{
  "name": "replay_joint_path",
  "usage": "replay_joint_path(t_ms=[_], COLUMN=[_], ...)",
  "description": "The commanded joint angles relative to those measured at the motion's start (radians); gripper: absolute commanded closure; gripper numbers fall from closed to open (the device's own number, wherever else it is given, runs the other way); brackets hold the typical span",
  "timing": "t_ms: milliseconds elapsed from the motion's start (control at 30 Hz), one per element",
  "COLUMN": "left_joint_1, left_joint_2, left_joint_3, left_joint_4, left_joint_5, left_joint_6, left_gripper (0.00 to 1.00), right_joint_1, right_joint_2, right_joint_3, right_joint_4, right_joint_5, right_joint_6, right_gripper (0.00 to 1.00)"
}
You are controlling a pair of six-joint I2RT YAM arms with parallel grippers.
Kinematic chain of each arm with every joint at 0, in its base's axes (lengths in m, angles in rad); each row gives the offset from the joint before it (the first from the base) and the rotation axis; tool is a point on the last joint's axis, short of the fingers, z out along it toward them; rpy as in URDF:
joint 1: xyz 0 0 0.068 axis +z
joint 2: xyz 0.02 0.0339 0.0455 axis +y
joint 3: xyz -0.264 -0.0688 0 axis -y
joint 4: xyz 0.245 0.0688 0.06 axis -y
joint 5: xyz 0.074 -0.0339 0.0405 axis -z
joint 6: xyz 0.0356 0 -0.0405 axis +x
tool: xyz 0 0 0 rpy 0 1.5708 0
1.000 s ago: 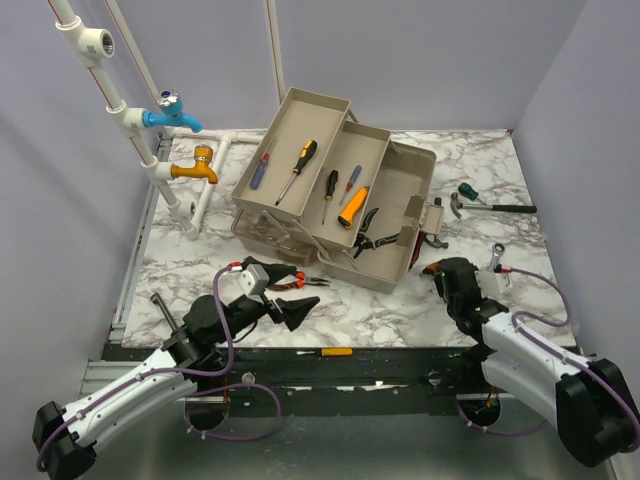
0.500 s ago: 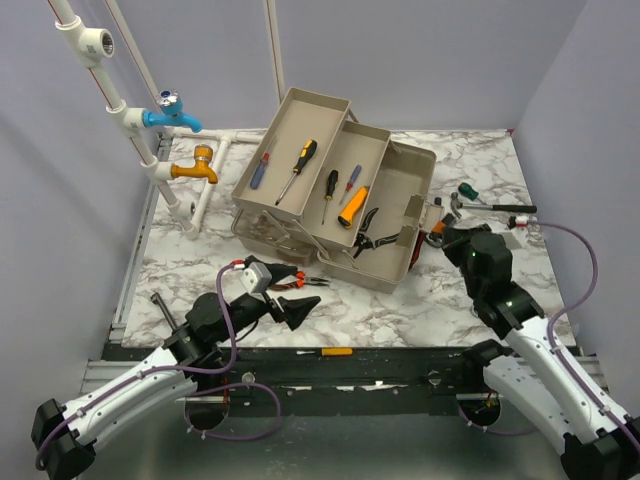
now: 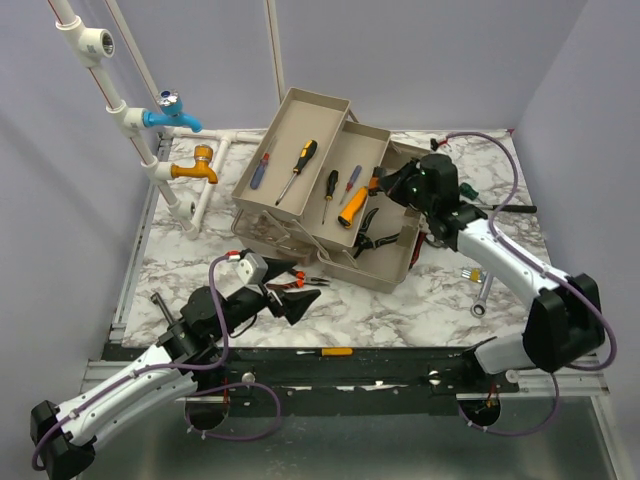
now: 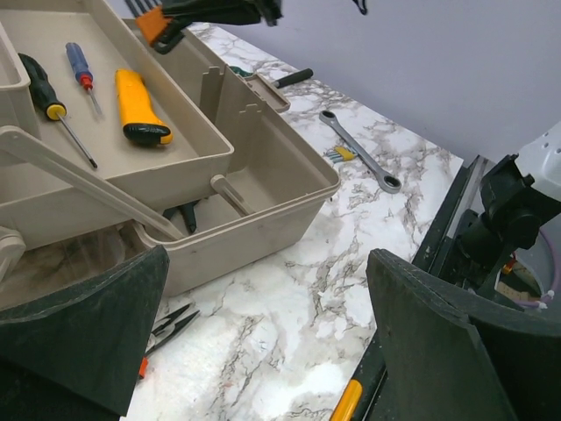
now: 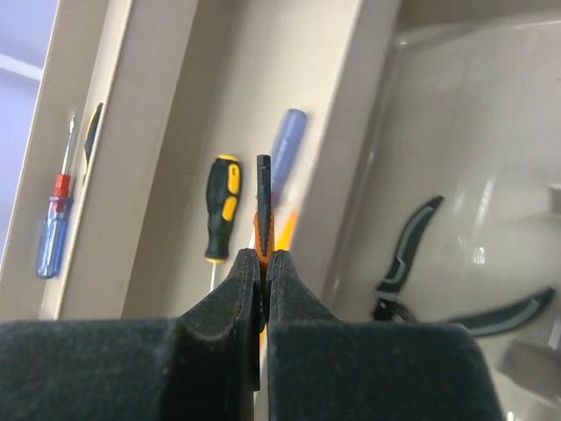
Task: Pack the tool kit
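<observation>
The beige toolbox [image 3: 388,272] stands open mid-table with its fold-out trays [image 3: 283,128] raised at the back left. Screwdrivers [image 3: 298,168] and an orange-handled tool [image 3: 352,207] lie in the trays. Black pliers [image 3: 365,232] lie in the bottom. My right gripper [image 3: 383,184] hovers over the box's right side, shut on a thin orange-and-black tool [image 5: 263,195]; its own view has the gripper [image 5: 263,255] above the trays. My left gripper [image 3: 286,297] is open and empty high over the front of the table [image 4: 267,263], with orange-handled pliers [image 3: 296,285] just beside it.
A ratchet wrench [image 3: 479,293] lies on the marble right of the box, small hex keys [image 4: 338,154] beside it. A hammer [image 3: 503,208] and a green-handled tool [image 3: 466,190] lie at the back right. White pipes with a blue tap [image 3: 170,116] and an orange tap [image 3: 195,166] stand at the left.
My right arm has swung from the front right of the table up and leftward over the open box, carrying the orange-and-black tool. The left arm has barely shifted.
</observation>
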Motion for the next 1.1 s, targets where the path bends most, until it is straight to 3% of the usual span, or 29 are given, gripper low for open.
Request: replay_joint_path(t_ms=[0, 333, 367, 467, 567, 1067], left_joint_1=[-0.006, -0.006, -0.006, -0.006, -0.006, -0.006], left_joint_2=[0.011, -0.003, -0.008, -0.025, -0.045, 0.016], left_joint_3=[0.027, 0.02, 0.017, 0.02, 0.023, 0.025], left_joint_4=[-0.016, -0.027, -0.03, -0.049, -0.071, -0.034], left_joint_5=[-0.023, -0.038, -0.042, -0.049, -0.054, -0.053], left_joint_6=[-0.02, -0.045, -0.045, -0.046, -0.048, -0.051], left_gripper=[0.01, 0.01, 0.01, 0.01, 0.01, 0.01], right_joint_1=[0.042, 0.111, 0.11, 0.111, 0.111, 0.087], right_joint_2=[0.15, 0.434, 0.453, 0.482, 0.461, 0.12], right_joint_3=[0.155, 0.438, 0.455, 0.489, 0.476, 0.27], right_joint_4=[0.051, -0.003, -0.04, -0.067, -0.066, -0.129], right_joint_5=[-0.034, -0.001, -0.003, 0.009, 0.032, 0.224], right_joint_6=[-0.016, -0.007, -0.005, -0.006, -0.012, -0.119], right_gripper=[0.99, 0.96, 0.93, 0.69, 0.44, 0.33])
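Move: The right hand, holding the orange-and-black hex key set, has its drop spot, the far left part of the middle tray, about 8 cm ahead, 13 cm to its left and some 6 cm below. At that same height from this hand, the black screwdriver's middle is 2 cm ahead and 13 cm left, the blue screwdriver 6 cm ahead and 8 cm left, and the orange knife 2 cm back and 8 cm left. From the idle left hand the spot is roughly 32 cm ahead, 8 cm right and a little lower. Still gripping the hex key set, the right hand sweeps about 10 cm left and 8 cm forward over the middle tray, sinking a couple of centimetres past the blue screwdriver towards the far end by the black screwdriver's handle, where the fingers open to about two thirds and let go of the set. It then backs out the way it came, rising some 6 cm while drawing about 5 cm right and 3 cm back, fingers open and pointing slightly higher. ##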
